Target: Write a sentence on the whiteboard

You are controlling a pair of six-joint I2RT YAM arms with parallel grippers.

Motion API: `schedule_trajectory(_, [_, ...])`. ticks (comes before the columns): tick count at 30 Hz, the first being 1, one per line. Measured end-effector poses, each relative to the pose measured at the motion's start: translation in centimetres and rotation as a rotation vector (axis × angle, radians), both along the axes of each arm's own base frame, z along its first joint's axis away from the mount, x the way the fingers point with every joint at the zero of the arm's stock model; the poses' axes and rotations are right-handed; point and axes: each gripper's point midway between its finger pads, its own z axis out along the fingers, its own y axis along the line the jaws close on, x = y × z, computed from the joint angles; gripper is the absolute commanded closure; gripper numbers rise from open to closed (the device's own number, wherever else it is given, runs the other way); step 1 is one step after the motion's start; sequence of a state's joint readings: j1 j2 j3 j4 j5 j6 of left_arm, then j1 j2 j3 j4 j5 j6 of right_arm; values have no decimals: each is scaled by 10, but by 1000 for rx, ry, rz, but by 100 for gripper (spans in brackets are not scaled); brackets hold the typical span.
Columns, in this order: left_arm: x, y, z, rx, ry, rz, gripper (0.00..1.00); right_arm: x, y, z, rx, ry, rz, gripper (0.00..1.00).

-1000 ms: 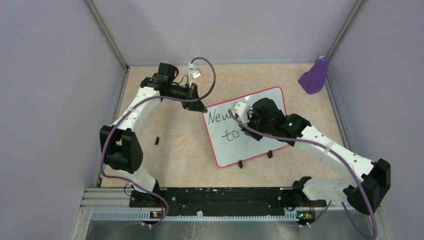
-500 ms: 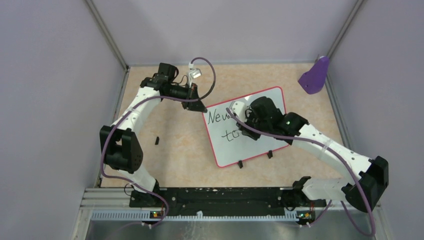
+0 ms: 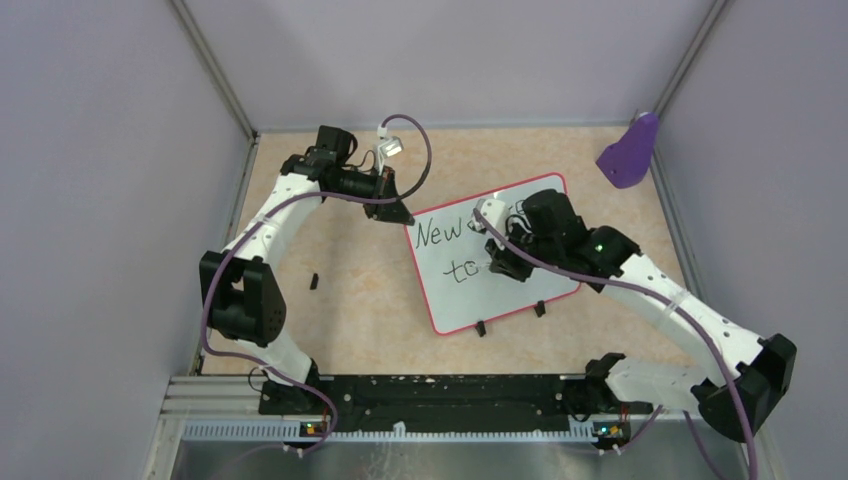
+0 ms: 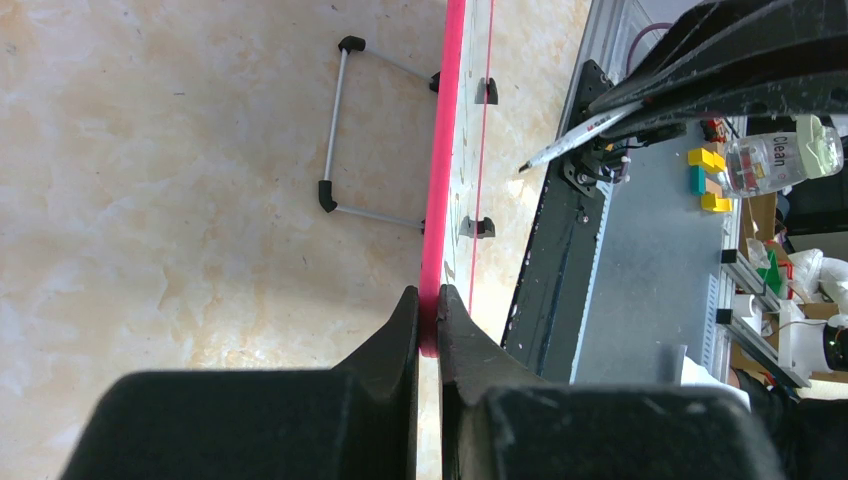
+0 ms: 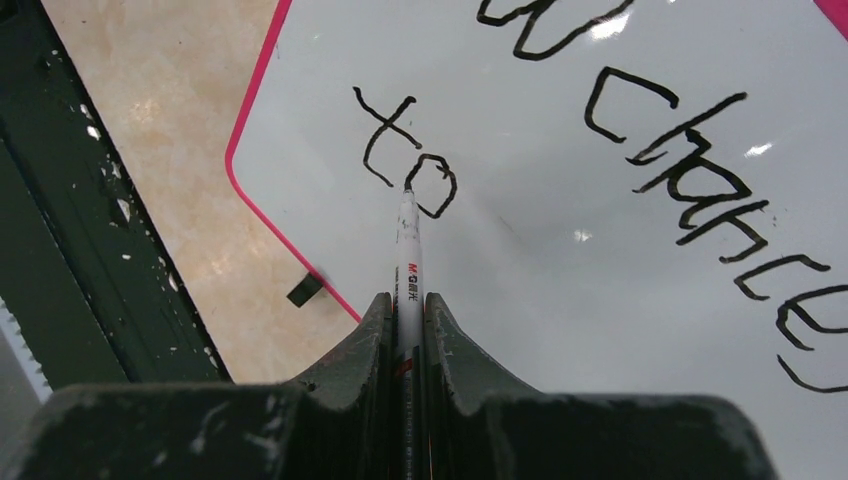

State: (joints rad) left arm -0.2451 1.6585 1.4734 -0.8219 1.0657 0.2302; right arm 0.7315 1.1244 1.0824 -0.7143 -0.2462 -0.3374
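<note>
The whiteboard (image 3: 455, 305) lies tilted on the table, white with a red-pink rim (image 4: 445, 150). The sentence (image 5: 405, 150) on it reads "New chances" above and "to" below; in the top view only "New" (image 3: 437, 233) and "to" show beside my right arm. My right gripper (image 5: 408, 305) is shut on a white marker (image 5: 408, 240), and the marker's tip is lifted off the board near the "o" of "to". My right gripper (image 3: 500, 262) hovers over the board's middle. My left gripper (image 4: 428, 300) is shut on the board's rim at its far left corner (image 3: 402, 213).
A purple object (image 3: 630, 150) leans in the back right corner. A small black piece (image 3: 314, 281) lies left of the board. Two black clip feet (image 3: 481, 328) sit on the board's near edge. A wire stand (image 4: 335, 130) lies beside the rim. Walls close in on three sides.
My right arm has shifted slightly right over the board, uncovering more of "New" and "to". The left arm and the board have not moved.
</note>
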Motion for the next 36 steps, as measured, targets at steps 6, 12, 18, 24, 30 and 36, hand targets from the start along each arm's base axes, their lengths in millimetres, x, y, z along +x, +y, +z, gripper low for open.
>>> schedule_trajectory(6, [0, 0, 0, 0, 0, 0, 100, 3, -19, 6, 20, 9, -52, 100])
schedule_trajectory(12, [0, 0, 0, 0, 0, 0, 100, 7, -37, 4, 21, 0, -107, 100])
schedule_trajectory(18, [0, 0, 0, 0, 0, 0, 100, 10, -42, -1, 2, -3, -131, 100])
schedule_trajectory(24, [0, 0, 0, 0, 0, 0, 100, 16, -46, -7, -33, -3, -157, 100])
schedule_trajectory(30, [0, 0, 0, 0, 0, 0, 100, 21, -53, -11, -72, -15, -185, 100])
schedule_trajectory(36, [0, 0, 0, -1, 0, 0, 100, 27, -61, -15, -108, -35, -230, 100])
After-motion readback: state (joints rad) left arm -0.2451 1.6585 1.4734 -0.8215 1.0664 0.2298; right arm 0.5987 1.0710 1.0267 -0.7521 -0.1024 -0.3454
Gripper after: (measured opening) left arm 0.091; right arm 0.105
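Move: The right hand holds the marker; the blank patch just after "to" lies about 5 cm ahead of this hand, 3 cm to its right and 6 cm below. The finished "to" is centred some 8 cm to the hand's left, 1 cm ahead and 7 cm below. "chances" runs across the board about 13 cm ahead, 3 cm right and near hand height. From the left hand, that blank patch is some 24 cm right, 6 cm back and 7 cm below. Carry the marker in the right hand rightward from the "o" of "to", about 6 cm, lifting slightly at first, then easing down and some 3 cm forward to bring the tip close to the blank patch below "chances". Turn the wrist roughly 15 degrees clockwise on the way and keep the marker gripped; the left gripper goes on holding the board's upper left corner. ##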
